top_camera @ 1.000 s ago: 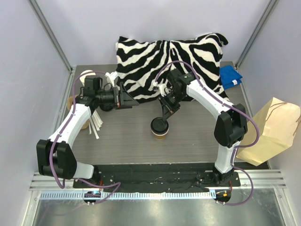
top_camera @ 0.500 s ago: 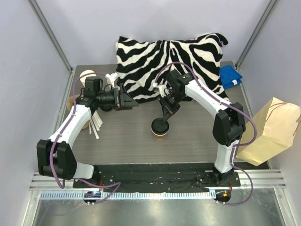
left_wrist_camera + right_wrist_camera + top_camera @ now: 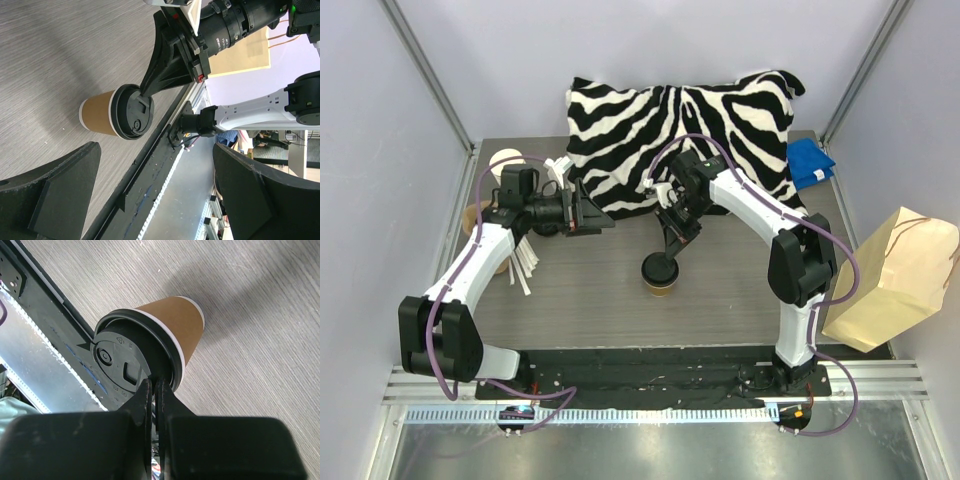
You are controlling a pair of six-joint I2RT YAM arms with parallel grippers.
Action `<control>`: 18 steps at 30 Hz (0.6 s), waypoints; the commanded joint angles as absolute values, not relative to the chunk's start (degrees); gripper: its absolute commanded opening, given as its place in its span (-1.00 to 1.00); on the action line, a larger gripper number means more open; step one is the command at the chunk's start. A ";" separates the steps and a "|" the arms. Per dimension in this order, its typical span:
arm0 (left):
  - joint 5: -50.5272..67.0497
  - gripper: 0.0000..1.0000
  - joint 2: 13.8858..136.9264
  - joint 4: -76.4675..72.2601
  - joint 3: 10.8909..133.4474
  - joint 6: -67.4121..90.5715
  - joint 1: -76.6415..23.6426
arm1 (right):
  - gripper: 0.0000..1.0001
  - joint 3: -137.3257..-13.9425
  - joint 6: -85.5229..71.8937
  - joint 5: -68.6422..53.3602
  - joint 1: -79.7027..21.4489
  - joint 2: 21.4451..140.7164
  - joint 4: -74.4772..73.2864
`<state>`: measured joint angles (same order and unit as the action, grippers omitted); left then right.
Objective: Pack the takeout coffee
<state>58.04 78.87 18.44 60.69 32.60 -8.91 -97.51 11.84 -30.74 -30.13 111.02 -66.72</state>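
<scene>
The takeout coffee (image 3: 660,274) stands upright near the table's middle, a kraft-brown cup (image 3: 172,320) with a black lid (image 3: 125,360). My right gripper (image 3: 672,249) comes down at its far side. In the right wrist view my right gripper (image 3: 156,383) is shut, nothing between the fingers, its tips resting against the lid's rim. My left gripper (image 3: 596,218) hovers to the cup's left, turned toward it. It is open in the left wrist view, the left gripper (image 3: 160,195) wide and empty, the cup (image 3: 100,117) well beyond it. The paper bag (image 3: 900,280) lies tilted at the right edge.
A zebra-striped pillow (image 3: 680,115) fills the back of the table, a blue cloth (image 3: 810,163) to its right. A stack of unlidded cups (image 3: 506,164) and several white sticks (image 3: 523,262) sit at the left under my left arm. The black base rail (image 3: 650,365) runs along the near edge.
The right arm's elbow has swung slightly left while its shut tips stay at the lid. The left gripper has stayed in place. The cup has not visibly moved.
</scene>
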 commanded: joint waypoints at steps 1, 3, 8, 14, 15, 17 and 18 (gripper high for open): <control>58.80 0.99 76.90 16.00 60.64 32.61 -8.61 | -0.86 -100.11 11.86 -31.73 -30.06 110.83 -67.32; 58.89 0.99 76.90 16.00 60.64 32.61 -8.61 | -0.72 -100.11 11.87 -31.82 -29.97 110.92 -67.59; 58.97 0.99 76.91 16.00 60.82 32.69 -8.61 | -0.64 -100.11 12.30 -32.08 -30.06 110.57 -68.20; 58.97 0.99 77.17 16.08 61.08 32.70 -8.53 | -0.47 -99.23 12.66 -32.17 -30.06 109.78 -68.55; 58.97 0.99 77.25 16.00 61.08 32.78 -8.61 | -0.42 -99.14 12.83 -32.17 -30.06 109.78 -68.55; 58.97 0.99 77.34 16.08 61.26 32.87 -8.61 | -0.39 -99.14 12.74 -32.34 -30.06 109.60 -68.47; 58.97 0.99 77.34 16.17 61.26 32.87 -8.53 | -0.39 -99.14 12.74 -32.34 -30.06 109.69 -68.47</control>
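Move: The lid's middle lies about 3 cm back and 3 cm left of the right hand, roughly 1 cm below it, with the coffee cup under it, middle some 6 cm down. The spare lid lies about 31 cm left and 11 cm ahead, the straws 38 cm left and 2 cm ahead, both about 12 cm below. From the idle left hand, the lid is some 9 cm back, 14 cm right and 12 cm down. The right hand stays almost still at the lid's far right rim, its shut fingers opening about a quarter. ##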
